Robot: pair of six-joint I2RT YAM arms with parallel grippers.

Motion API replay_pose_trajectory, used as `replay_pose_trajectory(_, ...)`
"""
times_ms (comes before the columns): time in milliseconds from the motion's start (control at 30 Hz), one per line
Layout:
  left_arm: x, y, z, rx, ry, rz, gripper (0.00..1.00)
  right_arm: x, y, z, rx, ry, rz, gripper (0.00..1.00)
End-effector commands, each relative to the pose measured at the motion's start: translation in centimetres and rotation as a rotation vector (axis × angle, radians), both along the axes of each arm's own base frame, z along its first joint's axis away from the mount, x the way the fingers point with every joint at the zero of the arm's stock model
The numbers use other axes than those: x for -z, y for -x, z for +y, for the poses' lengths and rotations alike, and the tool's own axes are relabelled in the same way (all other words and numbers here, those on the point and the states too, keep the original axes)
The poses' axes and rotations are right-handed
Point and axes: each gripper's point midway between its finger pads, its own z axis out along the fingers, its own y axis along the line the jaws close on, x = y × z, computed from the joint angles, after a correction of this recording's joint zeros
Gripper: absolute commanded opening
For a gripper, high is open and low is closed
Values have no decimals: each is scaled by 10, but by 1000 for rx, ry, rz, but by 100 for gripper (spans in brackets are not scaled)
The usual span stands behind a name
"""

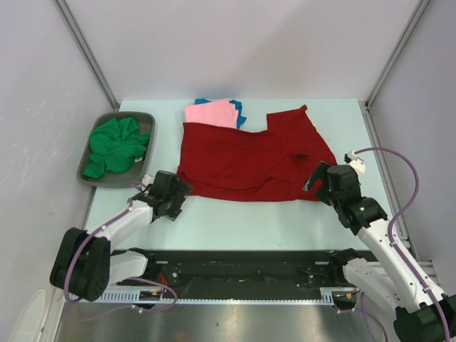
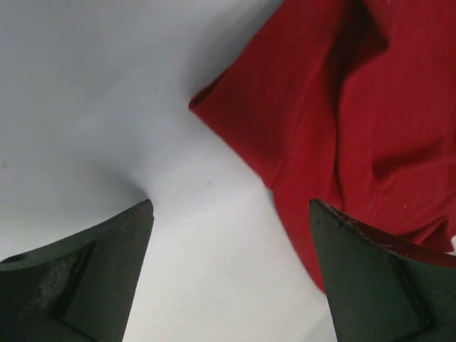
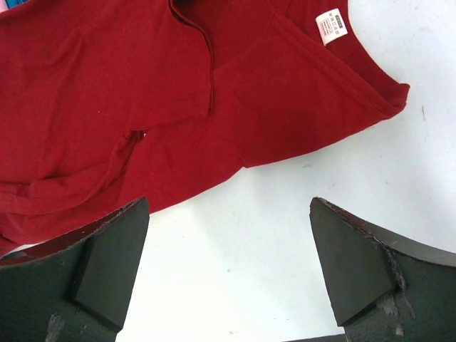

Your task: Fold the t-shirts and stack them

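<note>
A dark red t-shirt [image 1: 249, 160] lies partly folded and rumpled in the middle of the table. Its white tag [image 3: 330, 26] shows in the right wrist view. Behind it a folded pink t-shirt [image 1: 211, 113] rests on a blue t-shirt [image 1: 239, 110]. A crumpled green t-shirt [image 1: 117, 146] fills the tray. My left gripper [image 1: 173, 194] hovers open at the red shirt's near left corner [image 2: 206, 107], holding nothing. By the shirt's near right edge [image 3: 271, 153], my right gripper [image 1: 318, 182] is open and holds nothing too.
A grey plastic tray [image 1: 92, 142] stands at the table's left side. Metal frame posts rise at the back corners. The arms' black base rail [image 1: 242, 267] runs along the near edge.
</note>
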Motion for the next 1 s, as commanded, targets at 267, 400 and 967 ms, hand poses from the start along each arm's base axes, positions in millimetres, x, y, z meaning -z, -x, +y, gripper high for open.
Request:
replay_pose_trajectory(267,39,4,34,-167,-65,139,72,1,-3,-2,-10,11,-36,100)
replay_pose_trajectory(400,40,2,35,-175,-81,154,49,4,-4,-1,-29,7,-30,100)
replay_pose_trajectory(967,28,-14,52,-176,-134,133,0,0,2,-25,10,7,-29,100)
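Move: The red t-shirt's near left corner lies about 4 cm ahead of the left hand, 3 cm to its left and some 3 cm below. The grey bin with the green shirt stands about 17 cm ahead and 18 cm left of this hand, and the folded pink shirt lies some 25 cm ahead and 9 cm right, about 2 cm below. From the right hand the same corner is about 42 cm left, 5 cm ahead and 15 cm down. The left hand's wide-open fingers shut fully on the red shirt beside its near left corner and pinch the cloth: the hand slides about 3 cm forward and 3 cm left, sinks some 2 cm onto the shirt as the fingers close, and turns roughly 10 degrees counter-clockwise. The right hand, still open and empty above the front edge, dips a centimetre, then drifts about 2.5 cm right. ##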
